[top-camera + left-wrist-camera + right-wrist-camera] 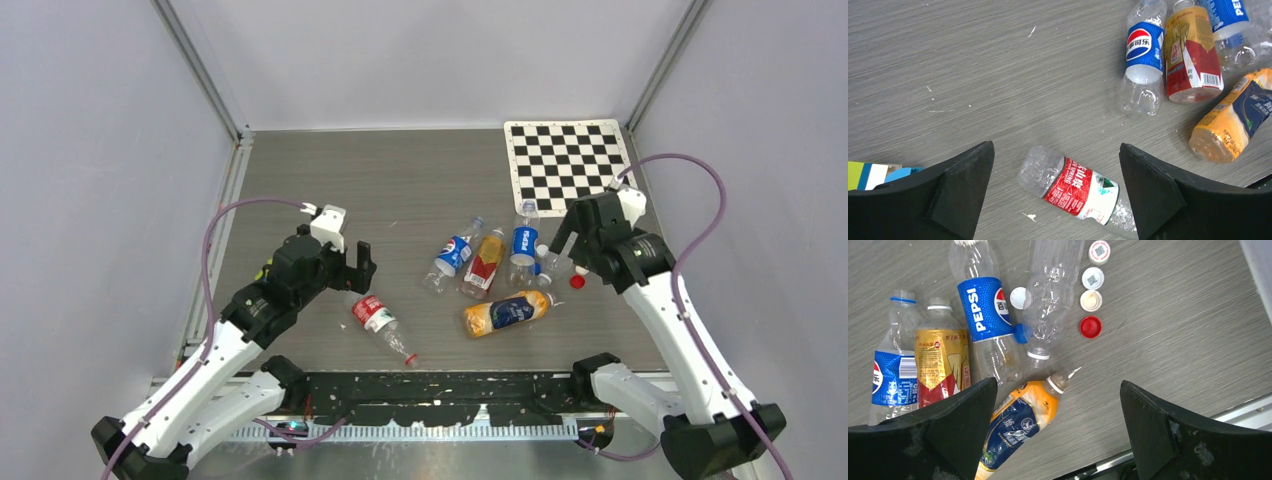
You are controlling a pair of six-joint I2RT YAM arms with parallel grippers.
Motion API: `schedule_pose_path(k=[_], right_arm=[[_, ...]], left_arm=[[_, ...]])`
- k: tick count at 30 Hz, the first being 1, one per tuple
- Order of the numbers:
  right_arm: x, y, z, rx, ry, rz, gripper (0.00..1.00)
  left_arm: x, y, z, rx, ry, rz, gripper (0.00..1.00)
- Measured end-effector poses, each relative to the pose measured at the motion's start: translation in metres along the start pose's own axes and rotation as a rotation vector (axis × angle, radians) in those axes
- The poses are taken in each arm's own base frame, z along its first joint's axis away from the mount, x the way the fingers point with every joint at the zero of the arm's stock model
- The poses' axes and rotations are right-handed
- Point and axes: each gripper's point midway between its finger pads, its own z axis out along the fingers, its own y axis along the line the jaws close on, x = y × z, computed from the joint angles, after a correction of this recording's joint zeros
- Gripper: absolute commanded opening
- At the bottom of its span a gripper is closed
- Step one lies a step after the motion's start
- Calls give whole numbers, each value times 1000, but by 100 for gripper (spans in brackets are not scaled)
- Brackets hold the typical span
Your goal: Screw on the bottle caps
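Observation:
Several loose bottle caps lie together right of the bottles: a red cap (1090,326), a cream cap (1091,300) and two white caps (1093,277). The red cap also shows in the top view (577,282). Another white cap (1018,297) and a blue cap (1020,333) lie between the Pepsi bottle (988,315) and a clear bottle (1050,295). The orange bottle (1018,425) lies uncapped. My right gripper (1058,390) is open and empty above its neck. My left gripper (1056,150) is open and empty above a red-label bottle (1075,187), which has no cap, only a red ring at its neck (411,358).
A second Pepsi bottle (1144,55) and a yellow-red bottle (1193,55) lie in the cluster at mid table. A checkerboard (568,160) lies at the back right. A metal rail (430,400) runs along the near edge. Grey walls close in the sides and back.

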Motion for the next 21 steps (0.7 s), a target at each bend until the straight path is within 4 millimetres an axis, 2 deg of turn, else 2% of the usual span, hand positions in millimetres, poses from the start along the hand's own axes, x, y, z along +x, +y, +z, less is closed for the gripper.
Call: schedule_pose_path(k=[5,11,15,18,21], right_arm=[[9,9,13,32,80,28,100],[-9,5,29,103,155,159,100],[-24,-21,51,187,207,294,100],[-24,-46,64,263,241,357,99],[-26,-62,70,310,236,376,97]], left_arm=[[7,-3,4,1,24,15,100],[6,-1,3,-5,21,18,100],[4,-1,1,-6,10,17,100],[2,-1,-1,-4,-3,15,100],[0,0,-4,-6,-15,23,100]])
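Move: The red cap lies about 4 cm ahead of the right hand, 6 cm to its right and some 18 cm below. The nearest white cap is about 7 cm ahead and 7 to the right; the clear bottle's middle is 12 ahead, 3 right; the orange-labelled bottle's is 4 back, 10 left. From the left hand, the red cap is roughly 48 cm right, 4 ahead and 18 below. The open right hand swings about 8 cm right towards the red cap, easing forward and down, turning clockwise. ##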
